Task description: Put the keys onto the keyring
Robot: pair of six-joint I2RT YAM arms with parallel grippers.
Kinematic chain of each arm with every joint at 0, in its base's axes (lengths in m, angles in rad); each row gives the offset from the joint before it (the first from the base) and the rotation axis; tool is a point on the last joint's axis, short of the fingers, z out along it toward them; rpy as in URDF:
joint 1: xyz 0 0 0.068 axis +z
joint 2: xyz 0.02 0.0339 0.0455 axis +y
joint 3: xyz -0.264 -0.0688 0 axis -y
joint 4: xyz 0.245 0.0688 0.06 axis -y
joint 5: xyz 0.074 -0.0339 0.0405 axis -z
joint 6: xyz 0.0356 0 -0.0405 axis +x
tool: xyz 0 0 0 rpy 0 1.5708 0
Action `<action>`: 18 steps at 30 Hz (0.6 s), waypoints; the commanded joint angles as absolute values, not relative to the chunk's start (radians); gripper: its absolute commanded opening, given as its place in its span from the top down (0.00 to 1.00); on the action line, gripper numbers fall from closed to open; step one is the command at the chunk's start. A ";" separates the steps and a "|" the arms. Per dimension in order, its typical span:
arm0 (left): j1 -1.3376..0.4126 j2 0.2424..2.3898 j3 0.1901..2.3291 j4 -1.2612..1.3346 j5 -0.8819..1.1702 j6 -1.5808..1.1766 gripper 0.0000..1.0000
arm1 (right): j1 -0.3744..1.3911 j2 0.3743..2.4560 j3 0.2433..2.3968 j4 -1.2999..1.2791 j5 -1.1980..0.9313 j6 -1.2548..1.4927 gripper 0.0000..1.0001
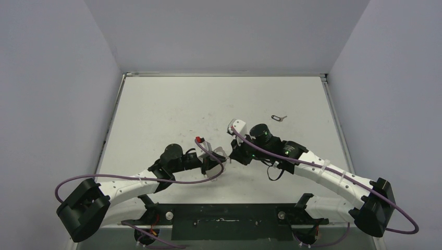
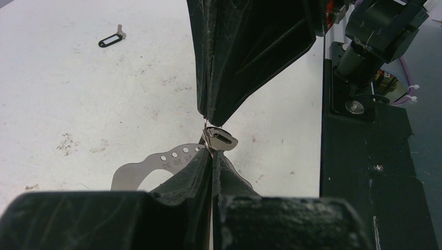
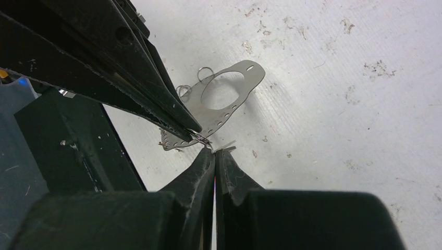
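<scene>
The keys [image 1: 279,117], one tiny silver key on a small black oblong loop, lie flat on the white table, far right of both grippers; the left wrist view has them at upper left [image 2: 111,39]. The keyring [image 3: 229,96] is a thin silvery oval band with small holes, and tiny rings [image 3: 204,73] hang from it. My left gripper [image 2: 211,154] is shut on the keyring's holed end [image 2: 222,139]. My right gripper [image 3: 215,151] meets it tip to tip, shut on a fine wire ring at that same end. Both tips meet above the table's middle [image 1: 224,153].
A black mounting plate [image 1: 224,221] runs along the near edge under the arm bases, and it also shows at the right of the left wrist view [image 2: 365,166]. Grey walls enclose the scuffed white table [image 1: 208,104] on three sides.
</scene>
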State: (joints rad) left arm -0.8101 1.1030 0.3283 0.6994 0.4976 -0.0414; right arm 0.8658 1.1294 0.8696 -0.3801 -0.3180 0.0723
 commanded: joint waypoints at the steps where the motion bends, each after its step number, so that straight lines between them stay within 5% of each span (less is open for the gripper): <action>1: -0.816 1.079 0.361 0.735 0.523 -0.047 1.00 | 0.873 1.135 0.884 -0.348 -0.296 0.085 1.00; 10: -0.815 1.050 0.348 0.717 0.512 -0.038 1.00 | 0.873 1.032 0.836 -0.292 -0.278 0.089 0.51; 18: -0.815 0.978 0.325 0.654 0.512 -0.011 1.00 | 0.873 0.924 0.782 -0.214 -0.442 0.016 0.32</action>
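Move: The right hand pinches the tagged key at the ring held in the left fingertips: the ring is about 1 cm to its left, level and at the same height, and the tag hangs some 2 cm below the right fingertips. The perforated metal plate hangs about 4 cm left of that hand, neither ahead nor back, roughly 6 cm lower. From the left hand, the ring lies about 1 cm to its right, at its height. The right fingers let go of the tagged key at the ring, spreading from shut to about two-thirds open. Only then does that hand lift away, some 3 cm up with a slight draw back and to the right, its fingertips tilting up just under 10 degrees. The left hand keeps its pinch on the ring and rises about 1 cm late on. ##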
